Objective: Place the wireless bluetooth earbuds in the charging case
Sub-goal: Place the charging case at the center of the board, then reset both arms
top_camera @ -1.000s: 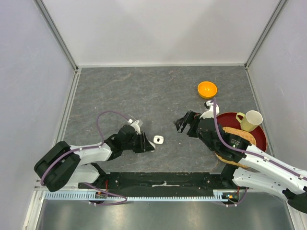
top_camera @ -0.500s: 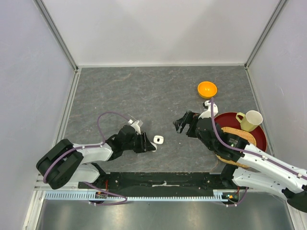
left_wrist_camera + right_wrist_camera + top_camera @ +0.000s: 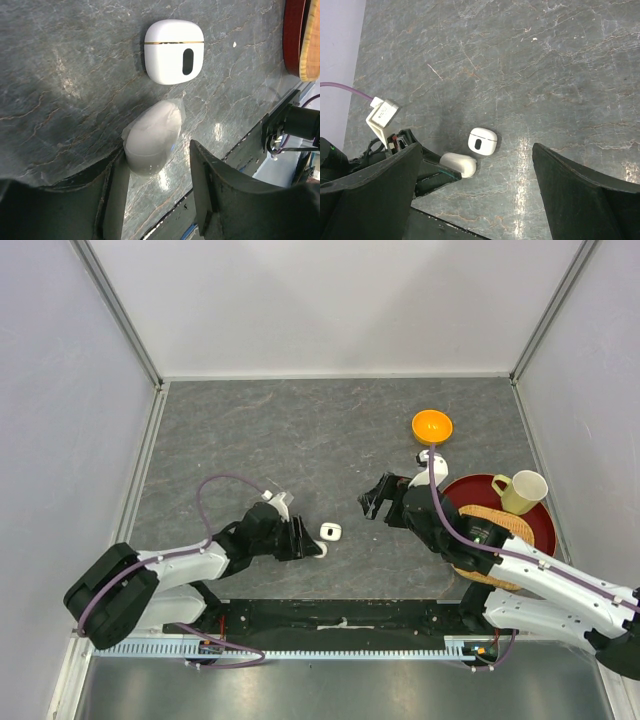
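Two white cases lie side by side at the table's front middle. A glossy charging case [image 3: 174, 58] with a gold seam and a dark oval is closed [image 3: 331, 531] [image 3: 482, 140]. A matte pill-shaped case [image 3: 152, 137] [image 3: 459, 164] lies between the fingers of my left gripper [image 3: 156, 160] [image 3: 310, 548]. It touches one finger, and a gap shows to the other, so the jaws stand open. My right gripper [image 3: 375, 500] [image 3: 477, 150] hovers wide open to the right, above both cases. The wireless bluetooth earbuds are out of view.
An orange bowl [image 3: 432, 425] sits at the back right. A red plate [image 3: 470, 485] at the right holds a woven mat [image 3: 495, 525] and a pale yellow mug [image 3: 521, 491]. Grey walls enclose the table on three sides.
My left gripper's jaws have spread apart, letting go of the matte case, which stays on the table. My right arm has drifted slightly left.
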### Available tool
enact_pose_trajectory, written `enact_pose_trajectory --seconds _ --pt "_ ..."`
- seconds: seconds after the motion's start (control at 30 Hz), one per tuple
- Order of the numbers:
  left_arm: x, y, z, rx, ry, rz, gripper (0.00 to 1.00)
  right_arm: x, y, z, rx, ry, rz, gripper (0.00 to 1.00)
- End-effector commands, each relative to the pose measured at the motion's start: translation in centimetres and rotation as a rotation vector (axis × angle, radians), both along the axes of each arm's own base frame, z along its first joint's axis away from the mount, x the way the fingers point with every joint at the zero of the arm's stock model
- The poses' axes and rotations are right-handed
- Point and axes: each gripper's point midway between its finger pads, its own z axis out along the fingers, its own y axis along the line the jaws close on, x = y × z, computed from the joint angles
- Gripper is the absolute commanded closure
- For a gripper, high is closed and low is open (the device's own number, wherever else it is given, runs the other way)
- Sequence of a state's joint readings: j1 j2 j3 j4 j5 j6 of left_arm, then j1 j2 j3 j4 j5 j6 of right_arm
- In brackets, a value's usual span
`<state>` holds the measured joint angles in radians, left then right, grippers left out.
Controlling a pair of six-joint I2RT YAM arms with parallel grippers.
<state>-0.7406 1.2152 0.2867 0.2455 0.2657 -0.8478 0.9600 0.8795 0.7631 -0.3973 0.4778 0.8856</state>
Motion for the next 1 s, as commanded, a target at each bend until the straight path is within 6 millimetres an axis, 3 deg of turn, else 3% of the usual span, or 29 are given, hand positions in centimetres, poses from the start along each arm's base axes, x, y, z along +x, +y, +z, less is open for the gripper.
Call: enact_pose_trajectory --seconds 0.0,0.03,0.07,0.1,0.13,0.33,0.5,0.67,0.8,0.83,0.9,0.97 --pt "0.7 0.9 0.6 0.041 -0.029 0.039 0.43 0.3 0.6 1.2 0.023 -0.024 0.012 0.02" --pt "0.8 1.1 0.7 0.050 -0.032 0.046 0.43 0.3 0.6 1.1 0.021 -0.023 0.010 0.02" --pt "0.9 1.2 0.9 0.055 -0.038 0.053 0.30 0.3 0.6 1.0 0.019 -0.021 0.012 0.02" --pt "1.0 1.6 1.2 0.066 -0.051 0.067 0.25 0.4 0.6 0.9 0.016 -0.021 0.013 0.02" --pt "1.2 1.8 1.5 0.067 -0.062 0.079 0.12 0.4 0.7 0.9 0.016 -0.019 0.014 0.02" --pt "2.1 4.2 3.9 0.127 -0.138 0.177 0.10 0.4 0.6 0.6 0.006 -0.020 0.011 0.02" --pt "4.0 6.7 8.1 0.149 -0.281 0.314 0.09 0.7 -0.2 0.7 -0.012 -0.038 -0.008 0.02" --pt "5.3 8.8 13.2 0.092 -0.461 0.429 0.09 1.3 -2.2 1.1 -0.049 -0.081 -0.062 0.02" --pt "6.1 10.4 14.9 0.174 -0.533 0.459 0.09 3.1 -4.7 0.0 -0.094 -0.057 -0.108 0.02" --pt "6.4 10.3 15.9 0.184 -0.553 0.446 0.09 3.5 -5.1 -0.4 -0.102 -0.039 -0.103 0.02" --pt "7.1 9.9 15.6 0.269 -0.574 0.366 0.09 4.9 -6.2 -1.4 -0.120 0.016 -0.081 0.02" --pt "7.9 9.0 16.7 0.271 -0.600 0.291 0.08 5.7 -6.8 -1.9 -0.152 0.035 -0.050 0.02"
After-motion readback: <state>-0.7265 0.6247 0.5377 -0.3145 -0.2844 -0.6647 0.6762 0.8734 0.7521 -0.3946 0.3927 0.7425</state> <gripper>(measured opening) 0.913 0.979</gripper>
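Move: Between the left hand's barely parted fingers, nearest the finger on the forward side, lies the oval white charging case, about 1 cm ahead, 1 cm right and 1 cm below the hand point. The other white case, with the black dot, sits about 5 cm ahead and 5 cm right of that hand, 1 cm lower. From the right hand the oval case is about 4 cm back, 12 cm left and 18 cm below. Opening its half-open fingers nearly fully, the left hand comes free of the oval case, then rises about 15 cm while swinging left and somewhat forward, away from both cases, its fingers tipping up and turning counter-clockwise. The right hand, open and empty, waits, then late on slides some 6 cm right and 4 cm forward, away from the cases. ##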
